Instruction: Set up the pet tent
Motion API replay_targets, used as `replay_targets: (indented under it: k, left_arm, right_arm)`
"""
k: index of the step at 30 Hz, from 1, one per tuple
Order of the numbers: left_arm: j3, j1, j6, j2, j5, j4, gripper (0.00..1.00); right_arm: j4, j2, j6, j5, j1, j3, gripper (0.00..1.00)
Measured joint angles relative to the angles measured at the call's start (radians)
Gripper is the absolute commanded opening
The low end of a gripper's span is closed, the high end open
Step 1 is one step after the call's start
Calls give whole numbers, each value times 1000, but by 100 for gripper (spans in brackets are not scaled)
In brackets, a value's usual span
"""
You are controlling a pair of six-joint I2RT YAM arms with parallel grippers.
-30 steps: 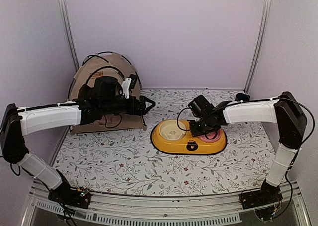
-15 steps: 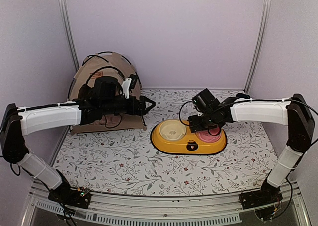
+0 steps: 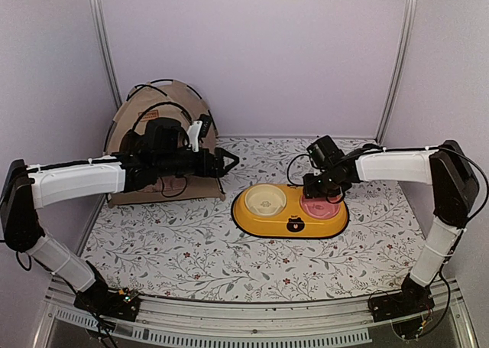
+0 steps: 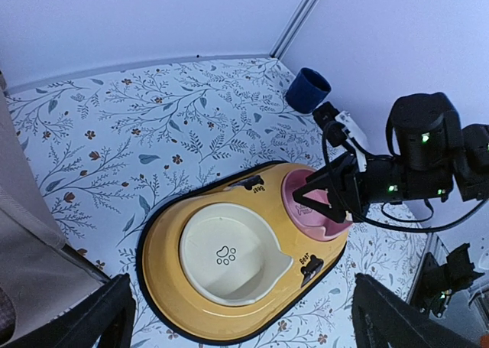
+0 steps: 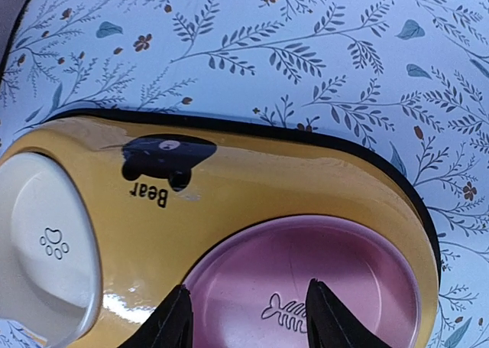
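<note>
The pet tent (image 3: 170, 102), tan fabric with thin black poles, stands at the back left corner, partly hidden by my left arm. A strip of its fabric (image 4: 21, 233) shows at the left edge of the left wrist view. My left gripper (image 3: 229, 161) (image 4: 241, 291) hovers to the right of the tent, wide open and empty, facing the feeder. My right gripper (image 3: 317, 193) (image 5: 246, 288) (image 4: 325, 201) hangs just over the pink bowl (image 5: 344, 264). Its jaws stand apart with nothing between them.
A yellow oval feeder tray (image 3: 252, 219) (image 4: 164, 283) (image 5: 252, 181) lies mid-table, with a cream bowl (image 3: 265, 200) (image 4: 229, 252) on its left and the pink bowl (image 3: 315, 208) on its right. A dark blue cup (image 3: 372, 147) (image 4: 308, 89) stands at the back right corner.
My right gripper has shifted right and back, from the feeder's middle to above the pink bowl, and its jaws have come apart. The left arm has not moved.
</note>
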Motion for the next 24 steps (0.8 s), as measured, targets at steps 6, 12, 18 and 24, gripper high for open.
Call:
replay_targets:
  k: [6,12,18,24]
  left_arm:
    - [0,0,0,0,-1,-1,99]
    - [0,0,0,0,-2,-2,99]
    - [0,0,0,0,-11,-2,99]
    - [-13,0,-1,-8,-30,3,99]
  right_arm:
    - [10,89,2,-25,-24,-10,54]
    - [16,99,2,-32,-40,-10,57]
    - [14,68,0,-32,-40,-22,70]
    - [21,-63,-2,-19,-39,-50,97]
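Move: The pink bowl, already in the yellow stand, has its middle about 3 cm to the right of the right hand, 1 cm back and some 5 cm below. The white bowl lies roughly 11 cm to that hand's left, level with it fore and aft, and the near bear label about 3 cm left and 7 cm back, both about 5 cm down. From the left hand the pink bowl is some 22 cm right, 4 cm ahead and 20 cm below. Dip the right gripper about 4 cm straight down towards the pink bowl, easing 1 to 2 cm to the right and tipping the fingers some 5 degrees back towards the base. Stay low for a moment, then lift about 5 cm to finish just above the starting height, tilt undone, spreading the half-open fingers nearly wide as you rise. ##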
